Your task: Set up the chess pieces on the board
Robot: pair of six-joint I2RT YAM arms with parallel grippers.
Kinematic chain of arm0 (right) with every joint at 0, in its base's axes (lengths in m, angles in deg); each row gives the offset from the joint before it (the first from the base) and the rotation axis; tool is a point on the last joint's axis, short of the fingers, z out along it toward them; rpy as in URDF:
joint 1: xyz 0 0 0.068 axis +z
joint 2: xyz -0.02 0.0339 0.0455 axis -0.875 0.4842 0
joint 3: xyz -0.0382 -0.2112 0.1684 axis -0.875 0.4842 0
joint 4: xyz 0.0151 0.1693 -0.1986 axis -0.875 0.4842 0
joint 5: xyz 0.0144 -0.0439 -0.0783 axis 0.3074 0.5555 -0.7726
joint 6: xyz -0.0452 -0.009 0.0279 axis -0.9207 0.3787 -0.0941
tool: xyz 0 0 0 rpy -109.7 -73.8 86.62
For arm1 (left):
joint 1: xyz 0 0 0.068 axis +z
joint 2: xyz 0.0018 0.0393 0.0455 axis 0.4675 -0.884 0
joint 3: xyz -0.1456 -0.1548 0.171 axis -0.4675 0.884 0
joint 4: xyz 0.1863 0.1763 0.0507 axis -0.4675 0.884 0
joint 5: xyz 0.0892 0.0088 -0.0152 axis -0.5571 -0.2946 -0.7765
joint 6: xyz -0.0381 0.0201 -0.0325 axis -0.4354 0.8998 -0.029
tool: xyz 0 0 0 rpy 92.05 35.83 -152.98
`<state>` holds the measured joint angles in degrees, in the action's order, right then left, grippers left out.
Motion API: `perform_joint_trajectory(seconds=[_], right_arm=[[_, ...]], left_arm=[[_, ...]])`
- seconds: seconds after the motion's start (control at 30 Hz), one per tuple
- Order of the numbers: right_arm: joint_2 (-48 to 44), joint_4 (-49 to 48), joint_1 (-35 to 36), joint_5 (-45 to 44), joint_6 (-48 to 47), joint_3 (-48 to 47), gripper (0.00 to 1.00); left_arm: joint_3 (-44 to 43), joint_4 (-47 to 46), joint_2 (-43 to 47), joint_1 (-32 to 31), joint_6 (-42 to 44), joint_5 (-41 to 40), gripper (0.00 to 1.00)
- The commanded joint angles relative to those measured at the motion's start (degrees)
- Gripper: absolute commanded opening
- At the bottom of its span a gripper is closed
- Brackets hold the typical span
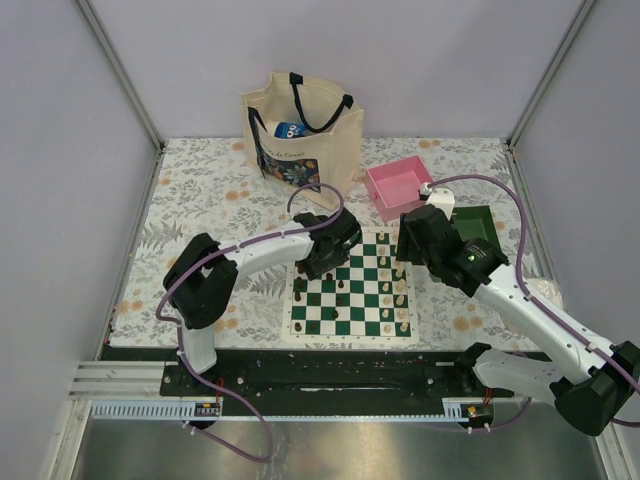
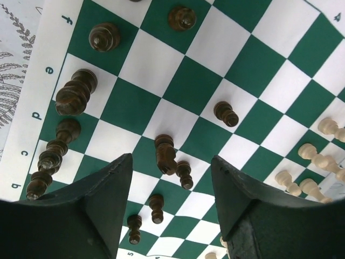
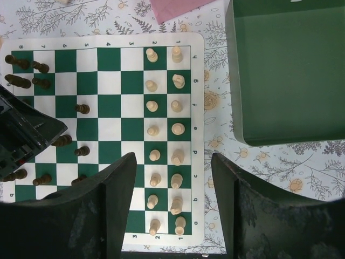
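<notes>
The green-and-white board point(image 1: 352, 312) lies between the two arms. Dark chess pieces point(image 2: 71, 96) stand along its left side. Cream chess pieces point(image 3: 177, 129) fill the two right columns. My left gripper point(image 2: 171, 162) hangs open low over the board's far left part. A dark knight point(image 2: 165, 154) and a dark pawn point(image 2: 184, 174) sit on the squares between its fingers, untouched. My right gripper point(image 3: 173, 159) is open and empty, high above the cream rows near the board's right edge.
A green tray point(image 3: 285, 70) sits just right of the board, with a pink tray point(image 1: 398, 185) behind it. A cream tote bag point(image 1: 300, 135) stands at the back. More dark pawns point(image 3: 82, 108) stand loose toward mid-board.
</notes>
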<state>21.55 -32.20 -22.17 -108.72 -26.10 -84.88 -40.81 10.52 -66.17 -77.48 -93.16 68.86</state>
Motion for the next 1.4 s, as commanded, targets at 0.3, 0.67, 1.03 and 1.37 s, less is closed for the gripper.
perform_joint_trajectory(seconds=[0.3,0.67,1.03,1.37], right_arm=[[0.86,-2.07,-0.46,0.26,-1.31,0.53,0.66],[2.27,-2.51,-0.46,0.96,-1.75,0.71,0.66],[2.44,-2.68,-0.46,0.79,-2.10,1.15,0.66],[2.62,-2.69,-0.38,0.79,-2.19,1.33,0.66]], left_arm=[[2.21,-2.95,-1.39,-0.14,-0.18,2.77,0.53],[3.17,-3.74,-0.86,-0.32,0.43,3.30,0.43],[3.08,-3.91,-0.95,-0.14,0.70,3.30,0.29],[3.17,-3.83,-0.07,-0.32,2.45,2.42,0.05]])
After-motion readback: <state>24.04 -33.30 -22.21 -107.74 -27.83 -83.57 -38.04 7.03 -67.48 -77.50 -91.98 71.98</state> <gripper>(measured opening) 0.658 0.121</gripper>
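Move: The dark chess piece to grip stands almost under the left fingertips, about 1 cm back and some 4 cm below. A dark pawn crowds it, some 2 cm to the right of it and 1 cm nearer the base. Another stands about 3 cm ahead of the hand and 2 cm to its right; the tall dark piece on e8 is 1 cm ahead and 6 cm left. From the right hand the piece lies about 15 cm left, level with it, and some 18 cm down. Bring the left gripper down about 2 cm and draw it roughly 1 cm back so the open fingers straddle the dark piece beside the pawn, then hold there and close them steadily until the tips pinch the upper part of the piece. Meanwhile let the right hand sink slowly, some 2 cm, its fingers staying open. ##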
